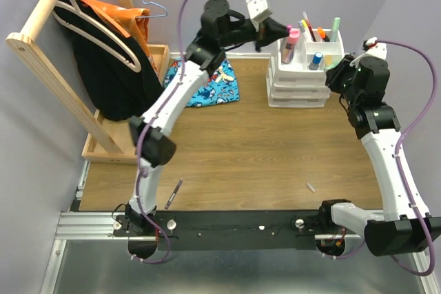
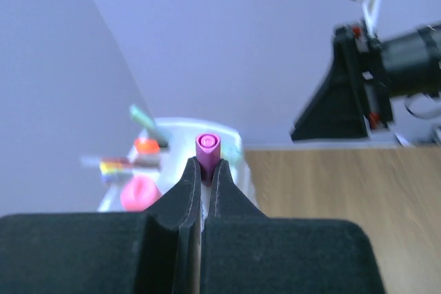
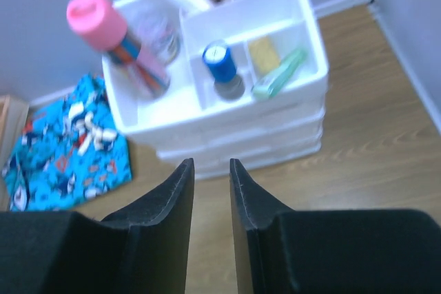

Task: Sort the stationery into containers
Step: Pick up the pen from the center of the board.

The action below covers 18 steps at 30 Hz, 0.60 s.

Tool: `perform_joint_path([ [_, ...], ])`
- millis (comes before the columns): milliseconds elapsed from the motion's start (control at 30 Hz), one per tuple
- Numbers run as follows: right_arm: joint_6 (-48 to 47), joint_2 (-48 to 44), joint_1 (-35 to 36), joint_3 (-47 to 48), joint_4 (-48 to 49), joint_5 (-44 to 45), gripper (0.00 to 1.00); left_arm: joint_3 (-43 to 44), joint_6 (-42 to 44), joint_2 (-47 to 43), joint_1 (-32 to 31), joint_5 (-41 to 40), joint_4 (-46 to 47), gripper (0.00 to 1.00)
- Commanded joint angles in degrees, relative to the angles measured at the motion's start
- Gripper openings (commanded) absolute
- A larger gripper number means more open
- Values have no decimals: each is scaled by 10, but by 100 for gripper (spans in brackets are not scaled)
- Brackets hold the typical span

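My left gripper (image 1: pixel 276 35) hovers at the upper left of the white organiser (image 1: pixel 298 93), the containers. In the left wrist view it (image 2: pixel 206 167) is shut on a white pen with a purple cap (image 2: pixel 207 149), which sticks out past the fingertips. My right gripper (image 1: pixel 336 74) hangs by the organiser's right side, open with nothing between its fingers (image 3: pixel 211 163). The compartments (image 3: pixel 241 132) hold a pink-capped glitter tube (image 3: pixel 103 22), a blue-capped jar (image 3: pixel 219 63), a tan eraser (image 3: pixel 264 54), a green highlighter (image 3: pixel 279 74) and several upright markers (image 1: pixel 313 31).
A dark pen (image 1: pixel 173 194) and a small white piece (image 1: pixel 311 186) lie on the table near the front. A blue patterned cloth (image 1: pixel 207 86) lies left of the organiser. A wooden rack with hangers and dark clothes (image 1: pixel 103 67) stands at the left over a wooden tray (image 1: pixel 160 51).
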Motion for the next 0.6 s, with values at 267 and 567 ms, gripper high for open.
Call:
perform_joint_path([
  [267, -166, 107, -27, 84, 162, -229, 62, 144, 20, 135, -42, -93, 204, 0],
  [567, -214, 128, -27, 83, 256, -423, 63, 114, -103, 114, -42, -58, 212, 0],
])
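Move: The left hand already grips the pink-capped pen; the open right hand is some 6 cm nearer the base, 14 cm to its right and 8 cm lower. From the right hand the pen is about 6 cm ahead, 14 cm left and 7 cm up. Beyond the right hand stand the organizer's pink-capped tube, roughly 12 cm ahead, 9 cm left and 8 cm down, and the blue-capped bottle, 9 cm ahead, 3 cm left and 9 cm down. Forward and slightly right at first, then swinging left, the right hand goes towards the pen's free white end above the organizer, about 6 cm forward, 6 left and 4 up in all; it turns some 30 degrees counter-clockwise while its fingers spread wider. The left hand keeps its grip and brings the pen about 5 cm right, a little forward and up, then almost holds there. ##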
